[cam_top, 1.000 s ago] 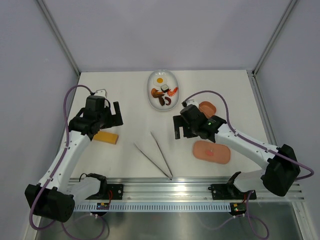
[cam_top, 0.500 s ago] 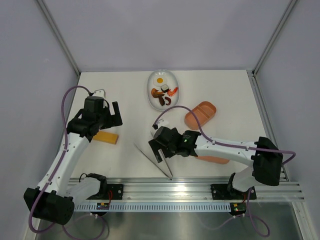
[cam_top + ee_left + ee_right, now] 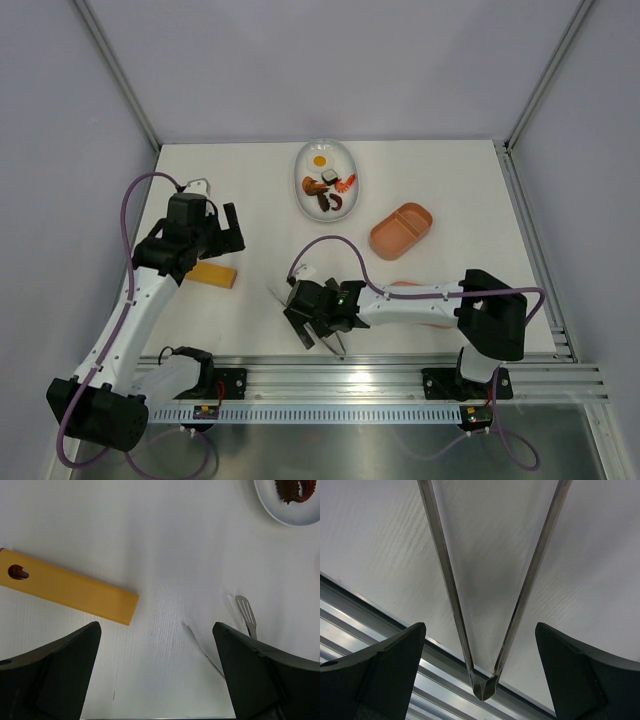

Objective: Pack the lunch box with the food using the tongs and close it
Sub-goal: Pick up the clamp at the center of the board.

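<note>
The tongs (image 3: 442,555) lie flat near the table's front edge, a thin silver V with its joined end (image 3: 484,687) at the rail. My right gripper (image 3: 480,625) is open and hangs low over them, one finger outside each arm, neither touching. In the top view this gripper (image 3: 318,322) covers most of the tongs (image 3: 276,293). The pink lunch box (image 3: 401,231) sits open at the right. Its lid (image 3: 408,287) is mostly hidden under the right arm. The food (image 3: 318,185) lies in a white dish (image 3: 343,160). My left gripper (image 3: 225,228) is open, holding nothing.
A yellow-orange block (image 3: 65,587) lies on the table to the left, near my left gripper (image 3: 156,626). The tongs' tips (image 3: 246,612) show in the left wrist view. A metal rail (image 3: 380,375) runs along the front edge.
My right arm swung left and toward the front edge, from beside the lunch box to over the tongs, uncovering the box. The left arm barely moved.
</note>
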`<state>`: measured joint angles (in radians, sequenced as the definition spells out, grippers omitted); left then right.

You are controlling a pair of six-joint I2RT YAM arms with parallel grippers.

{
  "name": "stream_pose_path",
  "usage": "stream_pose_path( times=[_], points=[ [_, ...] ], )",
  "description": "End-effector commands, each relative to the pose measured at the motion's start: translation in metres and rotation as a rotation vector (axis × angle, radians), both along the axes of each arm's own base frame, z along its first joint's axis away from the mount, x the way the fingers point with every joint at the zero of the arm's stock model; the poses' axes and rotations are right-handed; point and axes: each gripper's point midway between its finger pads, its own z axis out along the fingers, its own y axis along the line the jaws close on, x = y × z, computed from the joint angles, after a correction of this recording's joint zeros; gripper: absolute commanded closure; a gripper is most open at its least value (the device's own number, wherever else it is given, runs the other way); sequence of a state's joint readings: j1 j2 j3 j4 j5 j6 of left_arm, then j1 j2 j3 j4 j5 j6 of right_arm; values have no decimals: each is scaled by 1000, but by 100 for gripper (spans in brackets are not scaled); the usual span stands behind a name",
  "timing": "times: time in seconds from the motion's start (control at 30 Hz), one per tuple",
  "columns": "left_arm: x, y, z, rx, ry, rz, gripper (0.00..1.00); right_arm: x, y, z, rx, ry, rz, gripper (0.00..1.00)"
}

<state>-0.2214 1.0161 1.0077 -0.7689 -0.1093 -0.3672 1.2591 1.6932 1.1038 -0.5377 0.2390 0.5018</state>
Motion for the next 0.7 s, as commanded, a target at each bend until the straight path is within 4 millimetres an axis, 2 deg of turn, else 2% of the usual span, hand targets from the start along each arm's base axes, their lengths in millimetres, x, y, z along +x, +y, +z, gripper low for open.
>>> stream_pose_path(
  times=[0.0, 0.13, 0.27, 0.3, 0.37, 0.4, 0.43, 0.67],
  points=[
    [6, -1, 10, -11, -47, 10, 1, 1, 22, 6, 50, -33, 7, 1],
    [7, -1, 9, -15, -44, 14, 1, 1, 22, -12, 25, -24, -9, 4],
    [8, -1, 9, -13, -42, 15, 1, 3, 19, -23, 3, -33, -23, 17],
    [8, -1, 8, -11, -41, 15, 1, 5, 17, -24, -6, -45, -31, 24],
    [8, -1, 7, -11, -38, 16, 1, 9, 16, -23, -9, -65, -40, 29],
    [8, -1, 8, -12, -40, 16, 1, 15, 13, -20, -13, -97, -52, 36],
    [8, -1, 8, -11, -41, 15, 1, 18, 12, -17, -15, -114, -62, 39],
    [8, -1, 9, -12, -42, 12, 1, 48, -4, -12, -12, -165, -107, 43]
  ],
)
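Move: The clamp lies open right under the right gripper: its middle is some 2 cm ahead, 1 cm left and about 3 cm below, with its hinge end pointing back and a little right. About 24 cm to the gripper's right and 4 cm ahead is the lunch box lid; the lunch box is roughly 22 cm ahead and 20 cm right, the yellow block 11 cm ahead and 26 cm left. From the left hand the clamp is about 12 cm back, 19 cm right and 18 cm down. Lower the open right gripper about 3 cm so that its fingers straddle the clamp's two arms near the hinge, then shut them to a little over half open until the tips pinch both arms from outside. Keeping that height, carry the pinched clamp some 2.5 cm forward with a slight drift right, the fingers swinging out ahead about 5 degrees. ##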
